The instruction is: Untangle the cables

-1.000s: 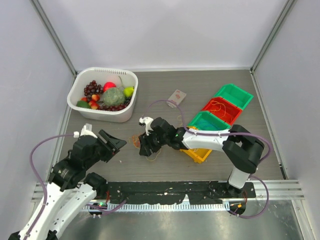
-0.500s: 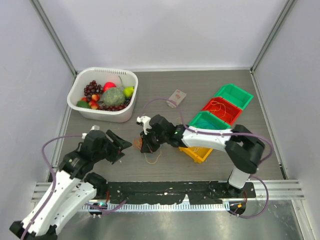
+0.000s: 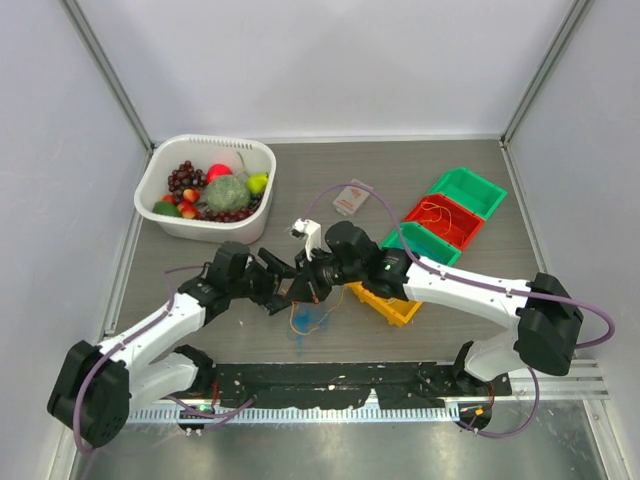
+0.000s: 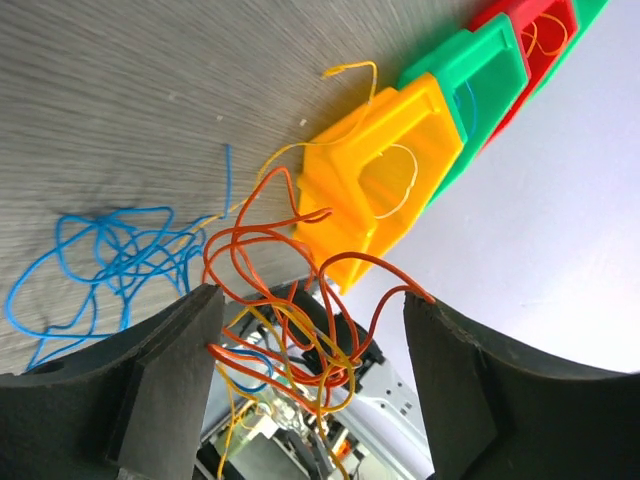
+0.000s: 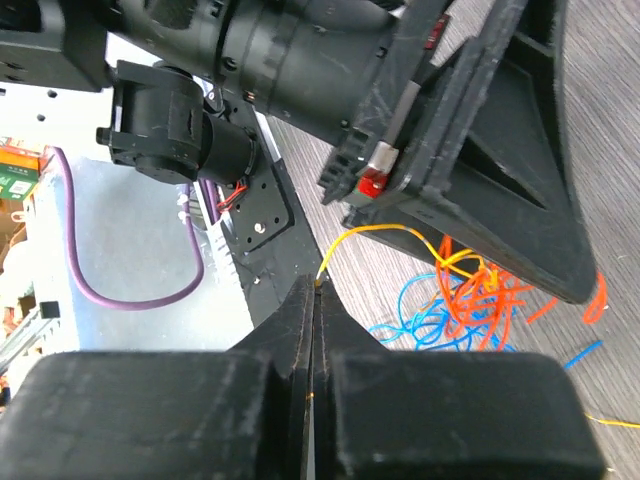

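The cables are one tangle near the table's front middle. Its orange and yellow cables hang lifted in a loose knot, and the blue cable lies sprawled on the wood below. My right gripper is shut on the end of a yellow cable that runs into the knot. My left gripper is open, its jaws wide on either side of the hanging knot, and some orange loops brush the pads. In the top view both grippers, left and right, meet above the blue and orange cables.
A row of small bins runs diagonally at the right: yellow, green, red with a thin wire inside, and green. A white basket of fruit stands at the back left. A small flat packet lies behind the arms.
My left arm has swung right, bringing its open jaws around the tangle. My right gripper has shut on a yellow cable and lifted the knot, uncovering the blue cable on the table.
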Action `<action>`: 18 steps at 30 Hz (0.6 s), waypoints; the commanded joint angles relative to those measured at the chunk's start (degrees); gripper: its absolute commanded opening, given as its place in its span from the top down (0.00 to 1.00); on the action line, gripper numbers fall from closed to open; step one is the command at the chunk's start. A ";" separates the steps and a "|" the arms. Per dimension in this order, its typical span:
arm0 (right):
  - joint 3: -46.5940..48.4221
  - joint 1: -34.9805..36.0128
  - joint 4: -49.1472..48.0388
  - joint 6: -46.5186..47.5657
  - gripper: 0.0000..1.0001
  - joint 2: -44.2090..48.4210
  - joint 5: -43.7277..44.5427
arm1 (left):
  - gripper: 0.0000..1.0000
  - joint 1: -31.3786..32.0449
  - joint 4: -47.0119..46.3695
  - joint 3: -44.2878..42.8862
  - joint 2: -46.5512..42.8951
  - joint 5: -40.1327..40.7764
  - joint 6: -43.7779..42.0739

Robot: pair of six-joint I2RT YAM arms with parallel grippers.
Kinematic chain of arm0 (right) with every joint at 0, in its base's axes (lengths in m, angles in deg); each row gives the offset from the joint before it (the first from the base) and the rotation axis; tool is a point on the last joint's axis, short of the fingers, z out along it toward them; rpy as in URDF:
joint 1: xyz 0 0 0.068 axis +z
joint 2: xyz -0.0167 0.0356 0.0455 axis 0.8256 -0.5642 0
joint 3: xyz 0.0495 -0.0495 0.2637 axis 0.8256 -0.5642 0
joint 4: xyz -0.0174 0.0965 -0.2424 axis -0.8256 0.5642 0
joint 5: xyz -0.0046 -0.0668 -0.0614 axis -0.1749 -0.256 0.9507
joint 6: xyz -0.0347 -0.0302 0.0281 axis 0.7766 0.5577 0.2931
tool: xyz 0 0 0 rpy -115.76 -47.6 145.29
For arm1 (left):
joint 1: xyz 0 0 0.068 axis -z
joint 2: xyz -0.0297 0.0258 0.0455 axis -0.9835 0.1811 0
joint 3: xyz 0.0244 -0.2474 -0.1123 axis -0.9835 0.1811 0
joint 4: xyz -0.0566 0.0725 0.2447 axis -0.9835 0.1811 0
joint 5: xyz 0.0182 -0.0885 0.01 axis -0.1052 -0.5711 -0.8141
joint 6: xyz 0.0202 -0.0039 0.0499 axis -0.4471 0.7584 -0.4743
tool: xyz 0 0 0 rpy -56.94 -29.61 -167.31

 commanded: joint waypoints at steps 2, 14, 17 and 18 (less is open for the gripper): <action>7.18 0.34 1.29 -1.10 0.99 0.70 -0.60 | 0.32 0.19 -13.51 -1.83 3.34 -3.93 2.47; 42.74 0.25 16.47 2.06 0.99 0.18 4.23 | 0.76 -4.29 -25.13 5.56 18.02 1.62 -4.02; 54.27 0.25 20.35 4.16 0.99 -1.49 7.22 | 0.76 -7.28 -19.17 4.42 18.56 1.26 -9.64; 55.52 0.34 20.71 4.52 0.99 -1.67 8.27 | 0.76 -8.24 -17.24 3.98 18.21 1.27 -12.10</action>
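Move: The right hand already holds the end of a yellow cable; the red-blue tangle it leads to lies about 6 cm ahead, 2 cm left and 10 cm below. From the left hand, open around the red loops, that tangle is some 1 cm ahead, 2 cm right and 2 cm down. The blue coils lie 4 cm back, 4 cm right and 10 cm below the left hand, the yellow bin about 3 cm ahead, 24 cm right and 8 cm lower. Straight up and gathering speed, the right hand rises about 27 cm, keeping its pinch on the yellow cable, while its left-pointing fingers tip up towards level. The left hand eases about 3 cm forward and slightly right as its fingers close most of the way, then sinks about 8 cm, drifting back left, ending with no cable visible between its fingers. ##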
